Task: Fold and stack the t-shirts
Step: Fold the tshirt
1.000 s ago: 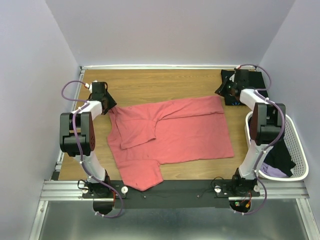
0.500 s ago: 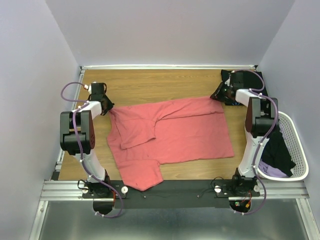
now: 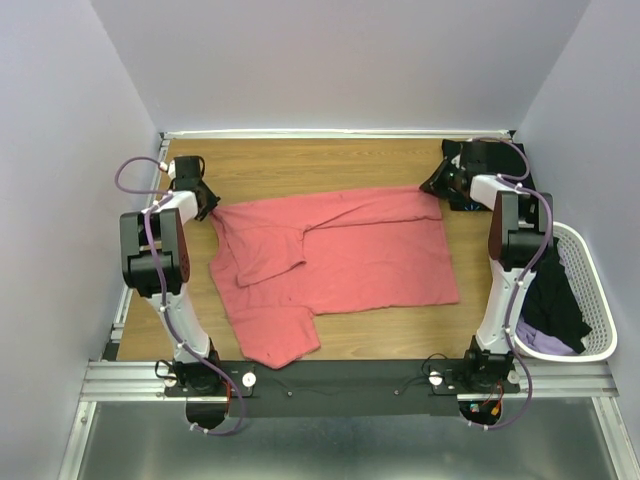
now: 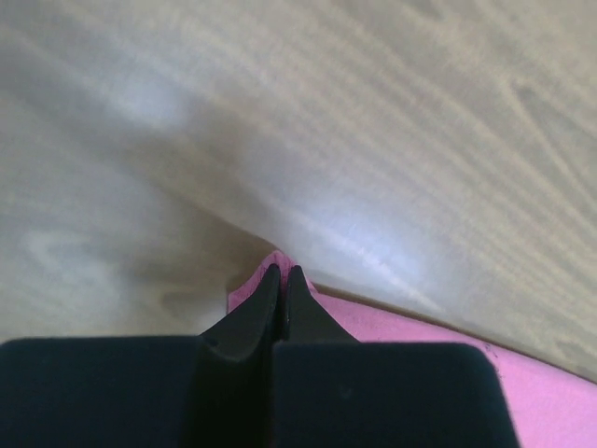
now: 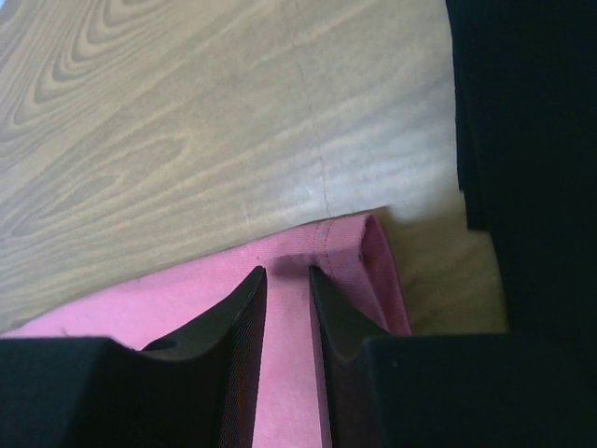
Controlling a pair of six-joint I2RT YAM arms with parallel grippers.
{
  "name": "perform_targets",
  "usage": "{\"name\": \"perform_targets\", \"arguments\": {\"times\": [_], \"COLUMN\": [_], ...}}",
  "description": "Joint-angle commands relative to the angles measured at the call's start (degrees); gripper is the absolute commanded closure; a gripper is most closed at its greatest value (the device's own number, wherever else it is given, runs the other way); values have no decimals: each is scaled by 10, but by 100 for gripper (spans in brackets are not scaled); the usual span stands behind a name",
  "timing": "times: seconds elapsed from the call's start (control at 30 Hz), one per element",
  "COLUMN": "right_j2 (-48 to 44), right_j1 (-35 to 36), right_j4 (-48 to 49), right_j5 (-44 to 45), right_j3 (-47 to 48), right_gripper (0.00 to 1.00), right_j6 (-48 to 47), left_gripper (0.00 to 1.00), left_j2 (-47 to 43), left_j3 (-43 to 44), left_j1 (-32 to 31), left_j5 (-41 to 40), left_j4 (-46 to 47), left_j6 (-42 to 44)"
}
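Observation:
A coral-pink t-shirt (image 3: 350,260) lies spread across the wooden table, one sleeve folded over its body. My left gripper (image 3: 203,203) is shut on the shirt's far left corner; in the left wrist view the fingertips meet (image 4: 283,269) with pink cloth (image 4: 382,322) around them. My right gripper (image 3: 436,184) sits at the shirt's far right corner. Its fingers stand apart (image 5: 287,271), resting on the pink cloth (image 5: 140,313) just inside the stitched hem. A folded black t-shirt (image 3: 497,168) lies at the far right, beside that corner (image 5: 532,112).
A white slatted basket (image 3: 604,318) stands off the table's right edge, holding black cloth (image 3: 560,305) and lilac cloth (image 3: 545,343). The shirt's lower left part hangs near the table's front edge (image 3: 280,350). Grey walls close in the back and sides.
My left gripper closed on the shirt's corner and pulled it toward the far left. The right gripper came down onto the pink corner. The whole shirt slid away from me.

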Motion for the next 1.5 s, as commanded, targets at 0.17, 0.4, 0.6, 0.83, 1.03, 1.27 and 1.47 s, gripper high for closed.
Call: {"name": "perform_targets", "arguments": {"times": [0.17, 0.4, 0.6, 0.83, 1.03, 1.27, 1.47], "right_j2": [99, 150, 169, 46, -106, -324, -458], "right_j1": [-13, -13, -13, -12, 1, 63, 84], "right_j4": [-24, -26, -37, -74, -119, -170, -193], "right_j5": [43, 30, 16, 17, 62, 144, 162], "right_j3": [96, 190, 257, 239, 100, -160, -325], "right_gripper": [65, 62, 60, 50, 40, 38, 38], "right_j6": [-18, -36, -59, -104, -125, -112, -96], "left_gripper": [100, 97, 79, 34, 19, 19, 21], "left_j2": [95, 168, 191, 55, -88, -323, -410], "left_j3": [130, 242, 326, 315, 166, -99, -247], "left_j1": [4, -10, -10, -10, -17, -67, -126], "left_j5": [-4, 2, 7, -34, -83, -76, -99], "left_j4": [-11, -36, -53, -80, -161, -178, -206], "left_j6": [18, 19, 24, 41, 27, 26, -12]}}
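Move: The left fingers hold the t-shirt's far left corner and the right fingertips rest on the cloth by its far right corner. The bare table they take it to starts at the shirt's edge, some 12 cm ahead of the left hand and 9 cm ahead of the right. The folded-in sleeve is about 16 cm right and 12 cm back of the left hand. From the right hand, the black stack's middle is about 17 cm right and 5 cm ahead, the far rail 20 cm ahead. Left fingers still pinching the corner, right fingertips still pressing on the cloth, both hands slide the t-shirt forward over the table, about 12 cm on the left and 9 on the right. Then the left opens wide and the right a little wider; both lift clear by some 15 cm and swing back more than 20 cm towards the shirt's near side, sinking again, the left also drifting right. ##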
